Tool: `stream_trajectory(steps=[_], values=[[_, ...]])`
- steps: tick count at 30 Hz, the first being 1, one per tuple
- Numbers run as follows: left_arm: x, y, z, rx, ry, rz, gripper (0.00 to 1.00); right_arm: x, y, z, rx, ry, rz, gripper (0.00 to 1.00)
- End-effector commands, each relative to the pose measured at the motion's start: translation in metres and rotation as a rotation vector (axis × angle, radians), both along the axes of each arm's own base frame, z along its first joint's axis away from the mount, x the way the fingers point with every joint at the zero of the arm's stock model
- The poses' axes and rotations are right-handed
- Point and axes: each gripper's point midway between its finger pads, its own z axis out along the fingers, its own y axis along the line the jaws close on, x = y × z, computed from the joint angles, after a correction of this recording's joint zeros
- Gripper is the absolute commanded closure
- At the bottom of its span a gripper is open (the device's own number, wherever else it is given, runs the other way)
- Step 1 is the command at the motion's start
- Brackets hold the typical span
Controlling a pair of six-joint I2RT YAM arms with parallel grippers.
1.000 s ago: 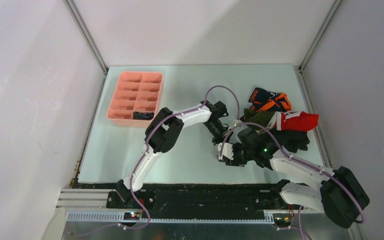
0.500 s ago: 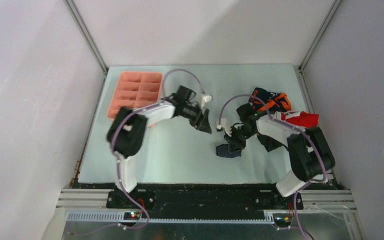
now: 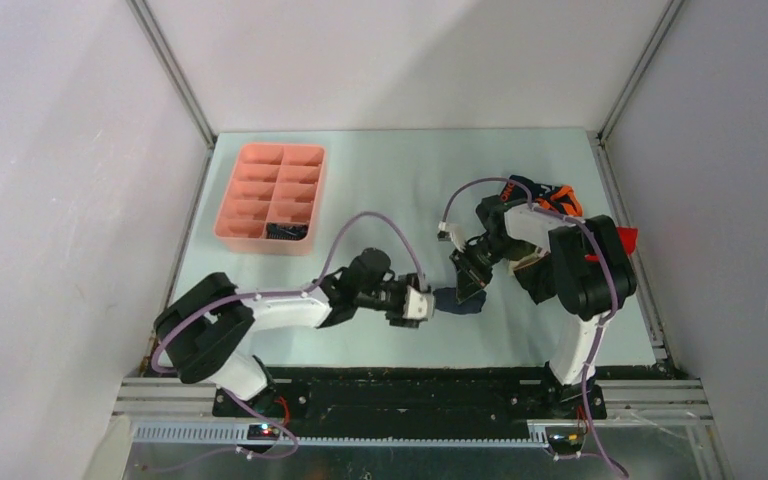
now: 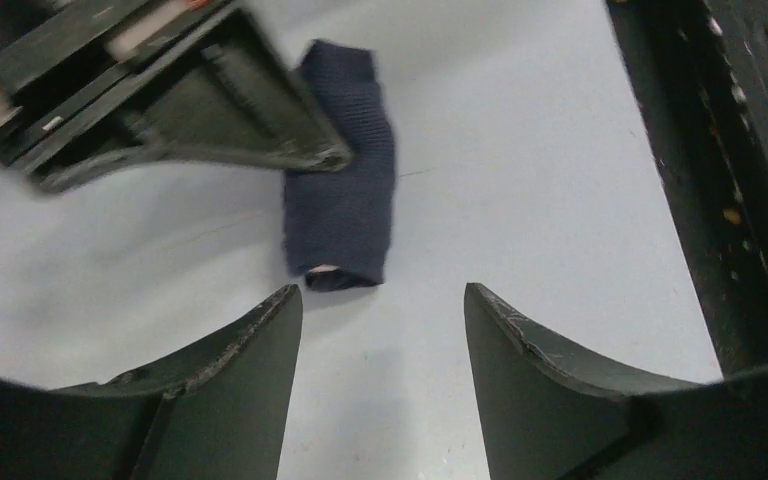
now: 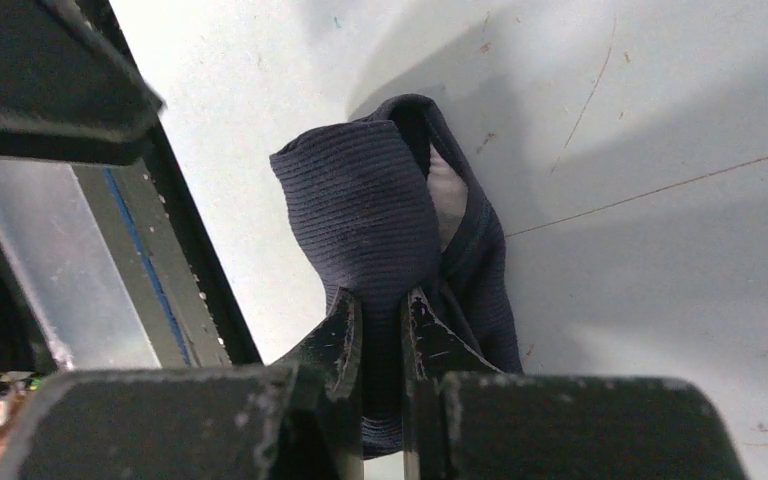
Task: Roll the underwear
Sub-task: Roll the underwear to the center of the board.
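A navy underwear (image 3: pixel 452 304) lies rolled on the pale table, in front of the centre. My right gripper (image 3: pixel 467 284) comes down on it from behind. In the right wrist view the right gripper (image 5: pixel 380 302) is shut on a fold of the navy roll (image 5: pixel 370 200), with a beige strip showing inside. My left gripper (image 3: pixel 428 301) hovers just left of the roll. In the left wrist view the left gripper (image 4: pixel 382 300) stands open, and the navy roll (image 4: pixel 342 200) lies just ahead of its tips, untouched. More underwear (image 3: pixel 548 200) is piled at the right.
A pink compartmented tray (image 3: pixel 260 170) stands at the back left, with a dark roll (image 3: pixel 286 231) in a near compartment. A red piece (image 3: pixel 624 238) lies by the right wall. The black front edge (image 4: pixel 730 200) of the table runs close in front of the roll.
My left arm turned and its gripper opened beside the navy roll. My right gripper closed on the roll.
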Motion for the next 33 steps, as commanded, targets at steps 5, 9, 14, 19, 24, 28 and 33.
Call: stream_trajectory(steps=[5, 9, 14, 19, 24, 28, 33], values=[[-0.014, -0.036, -0.004, -0.021, -0.521, -0.340, 0.32, -0.009, -0.010, -0.021, -0.080, 0.149, -0.095, 1.00], [-0.021, -0.048, -0.022, 0.027, -0.594, -0.378, 0.31, -0.009, -0.010, -0.022, -0.084, 0.160, -0.101, 1.00], [0.010, -0.052, -0.040, 0.145, -0.746, -0.260, 0.34, -0.009, -0.010, -0.022, -0.086, 0.173, -0.101, 1.00], [0.036, -0.047, -0.048, 0.235, -0.800, -0.158, 0.48, -0.010, -0.010, -0.022, -0.082, 0.178, -0.097, 1.00], [0.035, -0.039, -0.059, 0.291, -0.771, -0.161, 0.73, -0.010, -0.010, -0.022, -0.081, 0.180, -0.095, 1.00], [0.037, -0.034, -0.070, 0.356, -0.753, -0.176, 0.99, -0.010, -0.011, -0.022, -0.082, 0.185, -0.102, 0.93], [0.030, -0.028, -0.083, 0.448, -0.669, -0.247, 1.00, 0.003, -0.011, -0.003, -0.042, 0.117, -0.116, 0.59]])
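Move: The rolled underwear is about 7 cm to the left hand's right, 2 cm ahead and some 7 cm below it, and already pinched by the right fingers; its middle is roughly 2 cm to their left. Those fingertips stand about 8 cm right of the left hand, 1 cm ahead and 6 cm lower. The dark garment at the pile's near edge is some 20 cm right and 5 cm ahead of the left hand, 8 cm lower. The left fingers shut on the left part of the rolled underwear, close beside the right fingertips. To get there the open left hand sinks about 6 cm and goes 5 cm right, swinging back some 3 cm before coming forward again, and rolls roughly 45 degrees about its own pointing direction. The right hand holds the roll in place, turning only slightly, and starts opening at the very end. ##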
